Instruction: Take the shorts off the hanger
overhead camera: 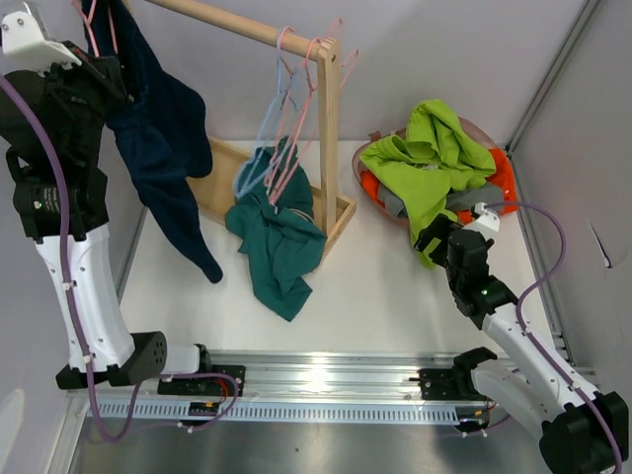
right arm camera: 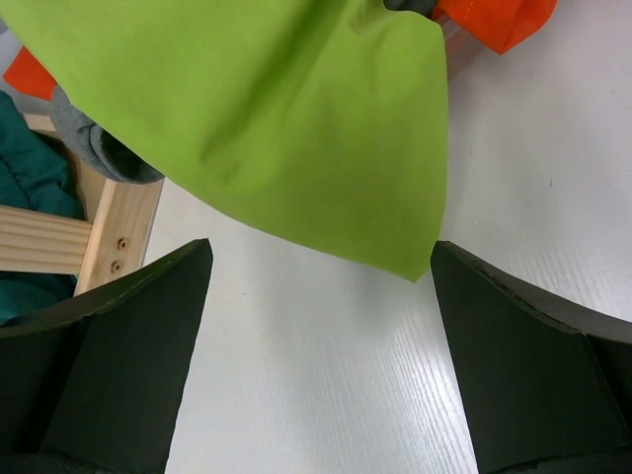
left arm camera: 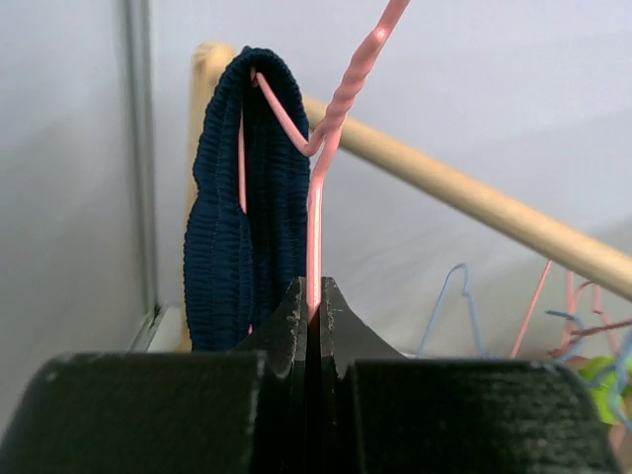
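My left gripper (overhead camera: 94, 61) is raised at the far left and shut on the wire of a pink hanger (left arm camera: 326, 128). The dark navy shorts (overhead camera: 163, 148) hang from that hanger, their ribbed waistband (left arm camera: 242, 197) looped over its arm. Teal shorts (overhead camera: 281, 242) droop onto the table under several empty pink and blue hangers (overhead camera: 286, 128) on the wooden rod (overhead camera: 247, 25). Lime green shorts (overhead camera: 434, 158) lie heaped on orange shorts (overhead camera: 502, 176) and grey shorts (overhead camera: 472, 197) at the right. My right gripper (overhead camera: 434, 237) is open just in front of the lime green edge (right arm camera: 276, 109), holding nothing.
The wooden rack's upright post (overhead camera: 328, 128) and base frame (right arm camera: 109, 227) stand mid-table. A pink-rimmed basket (overhead camera: 482, 128) holds the heap at the back right. White walls close in on the left, back and right.
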`<state>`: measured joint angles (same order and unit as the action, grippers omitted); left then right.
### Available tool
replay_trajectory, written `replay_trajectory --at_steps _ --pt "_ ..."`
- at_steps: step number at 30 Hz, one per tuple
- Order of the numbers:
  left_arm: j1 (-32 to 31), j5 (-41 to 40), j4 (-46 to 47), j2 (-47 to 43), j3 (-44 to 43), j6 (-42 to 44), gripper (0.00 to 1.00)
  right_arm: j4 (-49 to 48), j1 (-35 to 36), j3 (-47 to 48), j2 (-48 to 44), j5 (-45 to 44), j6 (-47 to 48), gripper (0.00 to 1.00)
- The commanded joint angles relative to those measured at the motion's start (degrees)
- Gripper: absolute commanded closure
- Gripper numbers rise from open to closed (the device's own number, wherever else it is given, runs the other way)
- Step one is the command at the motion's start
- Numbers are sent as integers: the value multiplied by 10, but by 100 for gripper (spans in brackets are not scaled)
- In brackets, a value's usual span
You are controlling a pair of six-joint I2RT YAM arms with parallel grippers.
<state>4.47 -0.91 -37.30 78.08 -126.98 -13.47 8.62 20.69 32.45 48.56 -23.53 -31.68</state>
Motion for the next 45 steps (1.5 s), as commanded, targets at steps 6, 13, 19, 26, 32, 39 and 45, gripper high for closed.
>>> replay_trajectory --at_steps 6,13,19,26,32,39,45 --pt "6 -118 -16 -170 202 -1 100 10 30 23 -33 -12 -11 1" --pt "-2 -81 -114 -304 339 -87 100 25 173 110 -66 12 35 1" --pt "-3 -71 -87 -382 438 -140 100 -18 479 208 -47 -58 79 1" --pt "-3 -93 -66 -341 442 -185 100 -113 721 394 220 -268 194 1" --pt "-3 -96 -40 -326 452 -228 100 -164 713 508 382 -214 210 0" --pt "-8 -92 -27 -299 437 -220 100 -163 697 613 486 -185 213 0" --pt "-10 -91 -22 -303 445 -214 100 -153 674 662 551 -157 191 1"
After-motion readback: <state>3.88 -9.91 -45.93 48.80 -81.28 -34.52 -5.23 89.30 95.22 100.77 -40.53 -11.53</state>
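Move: Some 52 cm to the right hand's left, 10 cm farther out and 22 cm higher hang the navy shorts, on the pink hanger the left hand already grips; their middle is about 9 cm ahead of the left hand, 4 cm right and 22 cm below it. From the right hand, the rack's near post stands about 21 cm left, 10 cm ahead, and the teal shorts lie about 34 cm left, 5 cm ahead and 14 cm below. Sweeping some 47 cm left and about 20 cm each back and up, the right hand leaves the basket side for the navy shorts, fingers wide open, turning about 55 degrees counter-clockwise and tipping up; it dips briefly, then rises again on nearing them. The left hand keeps its grip on the hanger, dropping about 20 cm and drawing back 14 before easing 6 forward, its fingers tipping down and its left side rolling lower. ##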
